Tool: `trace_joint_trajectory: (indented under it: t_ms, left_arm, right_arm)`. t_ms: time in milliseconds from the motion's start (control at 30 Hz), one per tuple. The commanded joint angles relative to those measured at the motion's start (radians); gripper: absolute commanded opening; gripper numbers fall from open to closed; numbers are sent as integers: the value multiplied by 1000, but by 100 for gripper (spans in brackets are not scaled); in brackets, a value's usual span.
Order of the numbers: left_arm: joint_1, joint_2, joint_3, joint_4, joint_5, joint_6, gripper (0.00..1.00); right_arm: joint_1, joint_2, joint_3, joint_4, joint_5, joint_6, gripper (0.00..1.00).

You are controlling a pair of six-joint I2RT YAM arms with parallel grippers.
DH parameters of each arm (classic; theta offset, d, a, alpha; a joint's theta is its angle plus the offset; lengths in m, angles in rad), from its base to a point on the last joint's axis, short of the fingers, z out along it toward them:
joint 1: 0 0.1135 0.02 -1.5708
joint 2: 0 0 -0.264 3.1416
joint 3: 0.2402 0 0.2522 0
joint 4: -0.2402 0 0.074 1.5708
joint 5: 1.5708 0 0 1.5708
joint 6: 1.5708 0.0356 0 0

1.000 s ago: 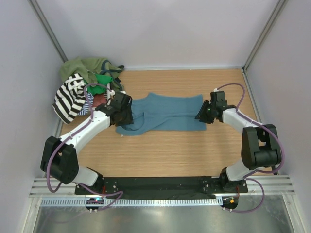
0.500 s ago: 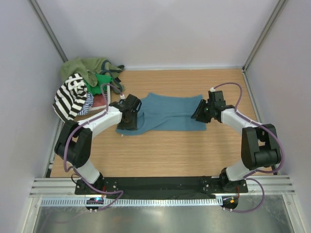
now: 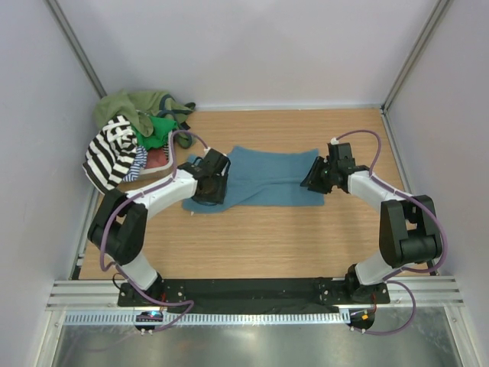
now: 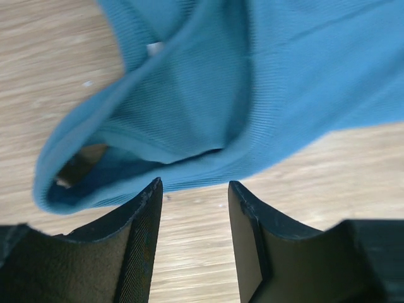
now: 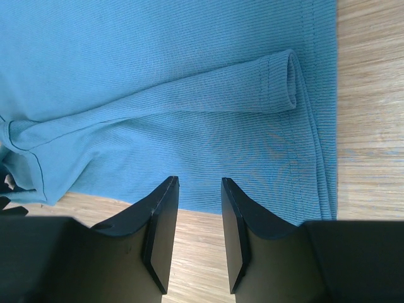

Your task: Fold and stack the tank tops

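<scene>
A teal-blue tank top (image 3: 263, 177) lies spread across the middle of the table, straps to the left. My left gripper (image 3: 205, 191) hovers at its strap end. In the left wrist view that gripper (image 4: 194, 189) is open, bare wood between its fingers and the looped teal strap (image 4: 189, 120) just beyond the tips. My right gripper (image 3: 311, 180) is at the hem end. It (image 5: 199, 186) is open too, tips at the near edge of the teal cloth (image 5: 158, 95), holding nothing. More tank tops sit in a heap at the back left, among them a black-and-white striped one (image 3: 109, 151).
The heap also has an olive top (image 3: 126, 107), a green one (image 3: 160, 127) and a thin navy-striped one (image 3: 138, 166), against the left wall. Walls close the table on three sides. Bare wood (image 3: 260, 237) lies between the teal top and the arm bases.
My left arm moved down and slightly right, bringing its gripper lower over the teal top's strap end. The right gripper shifted slightly up and left at the hem.
</scene>
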Motion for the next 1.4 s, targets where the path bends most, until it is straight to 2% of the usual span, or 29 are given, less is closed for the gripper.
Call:
trace_joint_trajectory:
  t_ms: [0,167,467,633,700,833,1000,1100,1200,1233,1300,1333,1367]
  left_arm:
    - [-8,-17,1,59,117,53,47]
    - [-8,50,18,54,165,61,42]
    - [-8,121,67,44,169,70,43]
    - [-8,149,98,2,128,69,36]
    - [-8,149,93,1,112,61,38]
    - [-8,129,79,20,100,53,47]
    - [-5,138,90,14,91,55,48]
    - [-4,158,93,11,102,53,43]
    - [-4,170,95,2,103,52,33]
    - [-5,170,95,1,103,52,24]
    - [-4,165,90,2,106,52,16]
    - [-4,161,89,1,108,50,5]
    - [-4,153,88,1,109,49,1]
  right_arm:
    - [5,-18,9,13,-1,-18,39]
    - [5,-15,16,3,9,-21,40]
    - [7,-13,16,0,15,-24,39]
    - [7,-13,19,-3,20,-26,39]
    - [5,-12,19,-2,19,-27,39]
    - [7,-7,18,-5,20,-26,40]
    - [11,-5,13,-10,26,-24,39]
    - [14,1,6,-28,63,-20,39]
    - [14,-2,1,-51,110,-10,38]
    - [13,-7,-2,-56,121,-9,38]
    - [14,-18,-11,-54,143,-6,38]
    - [14,-27,-14,-57,146,-6,38]
    - [14,-30,-17,-57,152,-7,38]
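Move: The bit of the blue tank top to be gripped, where the curled rib meets the near edge of its bunched left part, lies level fore and aft with the left hand, some 2 cm to its right and about 4 cm below. The white tag in the cloth is about 8 cm ahead of that hand and 4 cm left, and the tank top's left end is roughly 10 cm left and 1 cm back. From the right hand the gripping spot is about 29 cm left, 5 cm back and 4 cm below. The left hand sinks about 3.5 cm and shifts some 2.5 cm to the right, first drawing back a centimetre and then easing forward again, with its wrist nearly steady, so that the half-open fingertips come down on the near edge of the bunched left part, where they shut almost fully and pinch the curled rib. The right hand waits half open over the cloth's right end, then late on slips about 2 cm to the right and down towards the near right corner, without closing. ##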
